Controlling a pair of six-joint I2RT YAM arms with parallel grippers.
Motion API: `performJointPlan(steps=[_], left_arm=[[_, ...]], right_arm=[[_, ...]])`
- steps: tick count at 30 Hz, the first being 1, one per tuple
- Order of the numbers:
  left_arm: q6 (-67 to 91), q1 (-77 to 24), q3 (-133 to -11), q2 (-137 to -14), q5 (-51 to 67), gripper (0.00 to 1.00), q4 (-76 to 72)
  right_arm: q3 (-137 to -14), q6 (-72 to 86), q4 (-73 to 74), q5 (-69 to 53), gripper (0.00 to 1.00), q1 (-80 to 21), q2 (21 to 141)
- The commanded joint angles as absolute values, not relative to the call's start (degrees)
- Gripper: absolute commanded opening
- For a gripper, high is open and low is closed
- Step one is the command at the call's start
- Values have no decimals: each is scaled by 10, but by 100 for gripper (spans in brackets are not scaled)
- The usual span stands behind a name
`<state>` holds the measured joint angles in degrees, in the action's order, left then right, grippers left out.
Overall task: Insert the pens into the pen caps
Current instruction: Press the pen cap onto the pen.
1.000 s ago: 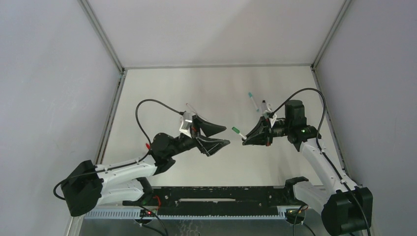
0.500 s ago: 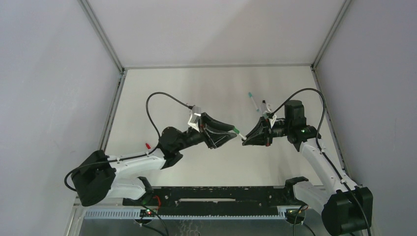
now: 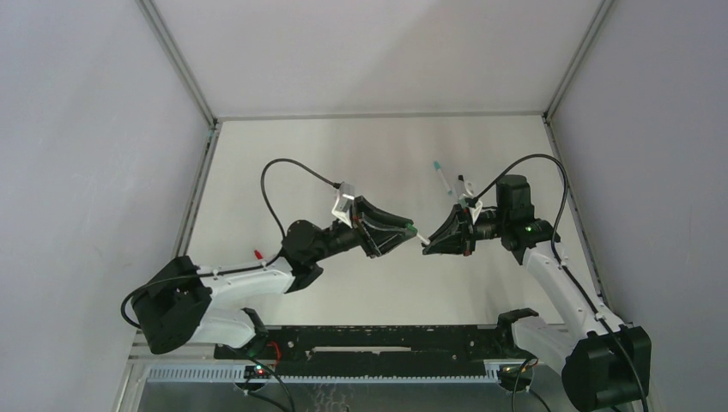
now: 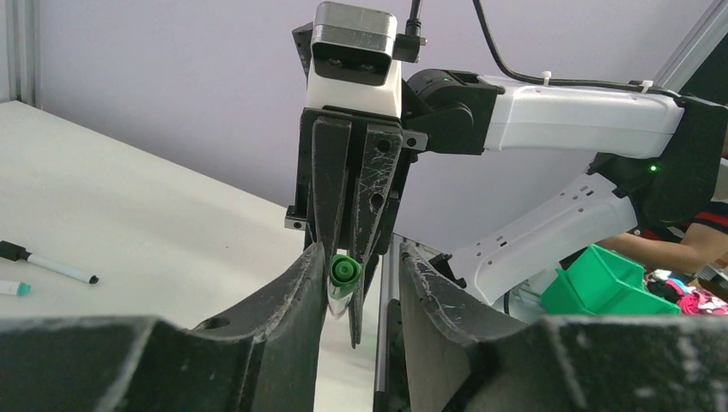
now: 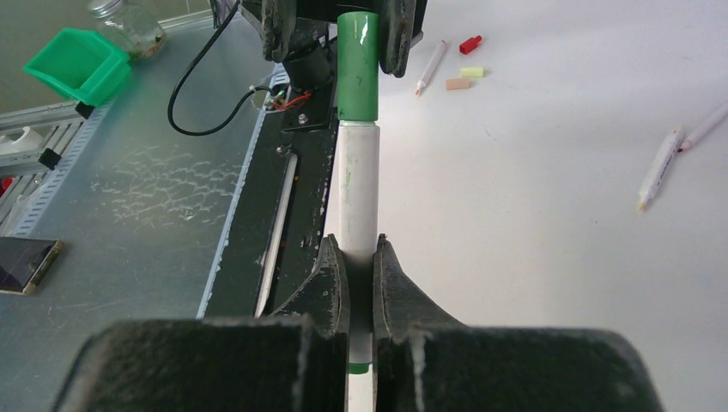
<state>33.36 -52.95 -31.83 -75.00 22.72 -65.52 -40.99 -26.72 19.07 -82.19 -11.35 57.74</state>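
My right gripper (image 5: 360,249) is shut on the white barrel of a pen (image 5: 357,189) and holds it level above the table, pointing left. A green pen cap (image 5: 357,69) sits on the pen's far end. My left gripper (image 4: 360,257) faces it, fingers on either side of the green cap (image 4: 344,271). The cap touches one finger and a gap shows to the other. In the top view the two grippers, left (image 3: 410,230) and right (image 3: 427,243), meet at mid-table.
Behind the right arm lie a teal-capped pen (image 3: 441,176) and a black-capped pen (image 3: 464,186). Near the left arm lie a loose pen (image 5: 431,66) and red (image 5: 470,44), yellow-green (image 5: 471,72) and peach (image 5: 458,84) caps. Another pen (image 5: 659,167) lies farther back. A green bin (image 5: 77,64) stands off the table.
My left arm has reached right to the pen's capped end and its jaws have narrowed around the green cap. The right arm and its pen have stayed still.
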Motion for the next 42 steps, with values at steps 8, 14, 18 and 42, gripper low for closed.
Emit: performJointPlan(steps=[8,14,18,42], left_arm=[[372,-527,-344,-759,204,33,-699],[385,-527,-347,-771,215,26,-701],[393,-528,-347,-776,218,22,-702],[369,-680,-424,-811,117,0,-251]], right_arm=[[-431,-275,188,-827,0,-118,578],[-431,-269,184,-824,0,-118,578],[-431,-262,179,-820,0,-118,578],[-424,-69,53,-586,0,-111,526]])
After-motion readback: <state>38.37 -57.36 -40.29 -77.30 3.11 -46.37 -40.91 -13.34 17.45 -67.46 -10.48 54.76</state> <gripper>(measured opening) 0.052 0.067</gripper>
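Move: The green pen cap, on the end of the pen the right gripper holds, already stands between the left gripper's half-open pads: about 1 cm ahead, 1 cm right and level. From the right gripper the same cap is about 2 cm ahead, 4 cm left and 6 cm up. From the left hand, the teal-capped pen lies on the table roughly 33 cm ahead and 12 cm right, the black-capped pen some 29 cm ahead and 18 cm right, both around 27 cm below. Hold the left gripper almost in place and close its fingers until they pinch the green cap. Then carry it about 4 cm forward, with 2 cm right and 2 cm down, tipping some 15 degrees and turning counter-clockwise. Keep the right gripper shut on the barrel, moving it nearly 3 cm forward with the cap and turning it about 15 degrees clockwise. ##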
